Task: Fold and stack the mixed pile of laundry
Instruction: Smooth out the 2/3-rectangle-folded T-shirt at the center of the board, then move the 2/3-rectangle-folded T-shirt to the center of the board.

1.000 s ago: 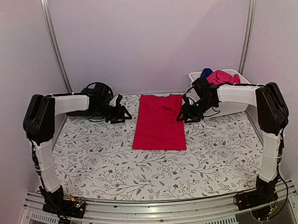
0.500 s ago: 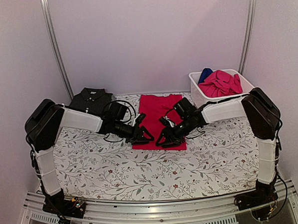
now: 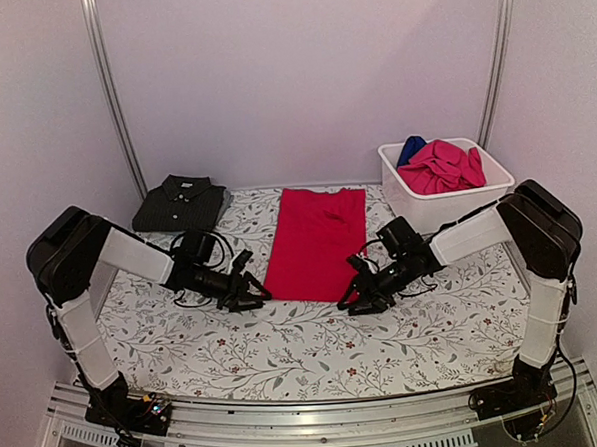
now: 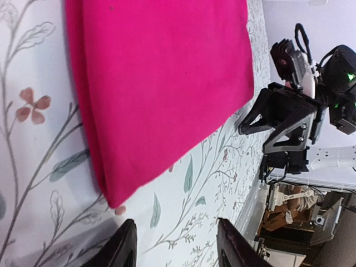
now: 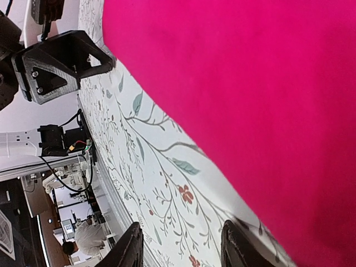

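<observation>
The red tee [image 3: 316, 243] lies flat in a long folded strip on the middle of the table. My left gripper [image 3: 255, 293] sits low beside its near left corner, open and empty. In the left wrist view that corner of the tee [image 4: 161, 83] lies just ahead of the left gripper [image 4: 178, 247]. My right gripper [image 3: 350, 301] is low by the near right corner, also open. In the right wrist view the tee's edge [image 5: 250, 83] runs past the right gripper [image 5: 183, 247]. A folded charcoal polo [image 3: 180, 203] rests at the back left.
A white tub [image 3: 458, 210] stands at the back right with a magenta garment [image 3: 446, 166] and a blue one [image 3: 412, 145] heaped inside. The floral cloth [image 3: 285, 354] covers the table. Metal posts rise at both back corners.
Both arms have swung from beside the tee's middle toward me, passed over its near end, and now sit low just outside its near corners. The polo has come into view.
</observation>
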Action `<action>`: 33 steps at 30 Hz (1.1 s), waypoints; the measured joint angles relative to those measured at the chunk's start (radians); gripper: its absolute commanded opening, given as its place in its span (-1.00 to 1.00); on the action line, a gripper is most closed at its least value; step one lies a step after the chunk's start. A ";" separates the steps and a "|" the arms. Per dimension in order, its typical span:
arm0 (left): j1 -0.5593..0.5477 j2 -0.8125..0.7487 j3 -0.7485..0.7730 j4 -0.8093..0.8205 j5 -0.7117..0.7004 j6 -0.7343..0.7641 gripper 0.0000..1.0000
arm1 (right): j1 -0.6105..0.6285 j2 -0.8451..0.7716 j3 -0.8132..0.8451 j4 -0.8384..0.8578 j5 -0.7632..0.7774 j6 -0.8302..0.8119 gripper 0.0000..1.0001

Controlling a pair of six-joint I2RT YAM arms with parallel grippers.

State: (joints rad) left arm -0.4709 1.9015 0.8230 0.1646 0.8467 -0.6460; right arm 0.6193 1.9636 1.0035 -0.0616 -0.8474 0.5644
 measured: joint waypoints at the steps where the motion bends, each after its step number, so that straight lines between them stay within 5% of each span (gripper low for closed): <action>1: 0.013 -0.031 -0.018 -0.020 -0.008 0.004 -0.04 | -0.003 -0.026 -0.014 -0.019 0.012 0.000 -0.08; 7: 0.041 -0.153 -0.002 -0.171 -0.101 0.078 -0.30 | -0.035 -0.217 -0.064 -0.154 0.141 -0.007 -0.16; 13: 0.042 -0.112 0.093 -0.319 -0.225 0.182 -0.48 | -0.045 -0.206 -0.037 -0.264 0.293 -0.021 -0.21; 33: 0.015 0.024 0.199 -0.373 -0.233 0.307 -0.55 | -0.045 -0.071 0.072 -0.299 0.358 -0.095 -0.58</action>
State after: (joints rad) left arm -0.4561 1.9255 1.0222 -0.2085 0.6132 -0.3393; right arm 0.5747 1.8931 1.0756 -0.3603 -0.4892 0.4690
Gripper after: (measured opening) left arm 0.227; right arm 0.247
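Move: The red T-shirt's near-left corner lies about 4 cm ahead and 2 cm to the left of the left hand, 1 cm below it; its near-right corner is some 4 cm ahead and 6 cm to the right of the right hand, again 1 cm lower. The black folded shirt sits roughly 28 cm ahead and 27 cm left of the left hand. The laundry basket stands about 27 cm ahead and 30 cm right of the right hand. The T-shirt's two near corners are approached together: both hands hop up nearly 3 cm while spreading apart, then sink about 4 cm to the cloth, easing forward as they go. The right hand goes about 5 cm out to its right, the left 3 cm forward and slightly less left, rolling some 20 degrees so the fingers point less steeply down. Both half-open grippers narrow, bringing a corner between each pair of fingertips. ##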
